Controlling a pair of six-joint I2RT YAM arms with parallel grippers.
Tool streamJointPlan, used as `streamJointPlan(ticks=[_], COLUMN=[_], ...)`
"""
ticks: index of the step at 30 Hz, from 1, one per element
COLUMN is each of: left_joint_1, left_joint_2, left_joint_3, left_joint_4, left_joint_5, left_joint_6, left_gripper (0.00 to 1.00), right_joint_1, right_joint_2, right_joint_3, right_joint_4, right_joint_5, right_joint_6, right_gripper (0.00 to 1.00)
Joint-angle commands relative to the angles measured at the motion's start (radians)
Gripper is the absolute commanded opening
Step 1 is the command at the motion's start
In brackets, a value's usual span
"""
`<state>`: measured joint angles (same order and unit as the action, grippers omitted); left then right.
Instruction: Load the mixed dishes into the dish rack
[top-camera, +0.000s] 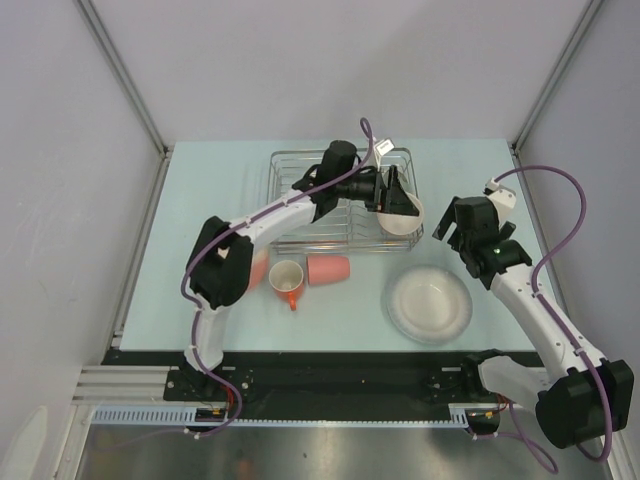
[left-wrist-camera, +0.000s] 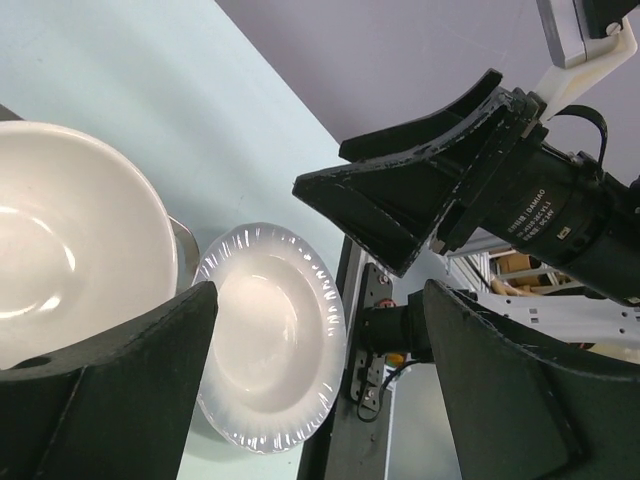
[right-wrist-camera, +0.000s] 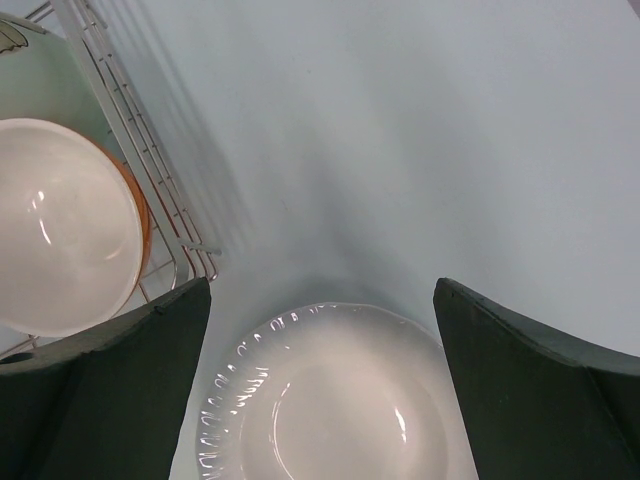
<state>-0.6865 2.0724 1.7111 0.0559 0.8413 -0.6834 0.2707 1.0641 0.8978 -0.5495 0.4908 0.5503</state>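
Observation:
The dish rack (top-camera: 300, 165) stands at the back middle of the table. A small white bowl (top-camera: 401, 222) sits at its right end, with an orange edge showing under it in the right wrist view. My left gripper (top-camera: 398, 197) hovers open just over that bowl (left-wrist-camera: 70, 240), which lies outside its left finger (left-wrist-camera: 110, 390); nothing is between the jaws. The large whitish plate (top-camera: 430, 303) lies on the table right of the rack. My right gripper (top-camera: 452, 228) hangs open above the plate's (right-wrist-camera: 340, 400) far edge. Something pale green (right-wrist-camera: 35, 80) shows inside the rack (right-wrist-camera: 150, 190).
An orange-handled white mug (top-camera: 287, 280) and a pink tumbler (top-camera: 328, 269) on its side lie in front of the rack. A pink plate (top-camera: 259, 268) is partly hidden under my left arm. Grey walls close in on both sides.

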Motion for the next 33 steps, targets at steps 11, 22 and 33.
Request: streamJointPlan(ticks=[11, 22, 33], left_joint_1=[-0.024, -0.145, -0.22], left_joint_2=[-0.005, 0.048, 0.098], left_joint_3=[0.15, 0.18, 0.211], left_joint_4=[-0.247, -0.418, -0.432], left_joint_5=[-0.16, -0.54, -0.68], left_joint_6=[0.441, 0.821, 0.933], left_gripper=[0.89, 0.93, 0.94], right_joint_1=[-0.005, -0.065, -0.088], right_joint_2=[-0.007, -0.111, -0.203], right_joint_3=[0.016, 0.012, -0.042], right_joint_4=[0.002, -0.01, -0.009], right_joint_5=[0.034, 0.092, 0.052], right_joint_6=[0.022, 0.042, 0.039], right_gripper=[1.0, 1.0, 1.0])
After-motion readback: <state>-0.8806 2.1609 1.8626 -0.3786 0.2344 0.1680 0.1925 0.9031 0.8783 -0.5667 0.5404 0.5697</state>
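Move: The white bowl leans in the rack's front right corner, about 5 cm ahead of the left gripper, 1 cm to its right and 14 cm below. The green bowl stands some 6 cm farther out beyond it. The plate lies about 13 cm back and 9 cm right of the left gripper, and the pink cup 5 cm back and 16 cm left of it. From the right gripper the white bowl is about 7 cm ahead and 19 cm left, 9 cm below. Bring the left gripper down about 10 cm towards the white bowl at the rack's front right corner, tipping its right-pointing fingers some 25 degrees more downward and rolling the wrist as it sinks; keep the fingers open, one ending close against the bowl's open side. Meanwhile draw the open right gripper up, right and slightly back, clear of bowl and plate. ##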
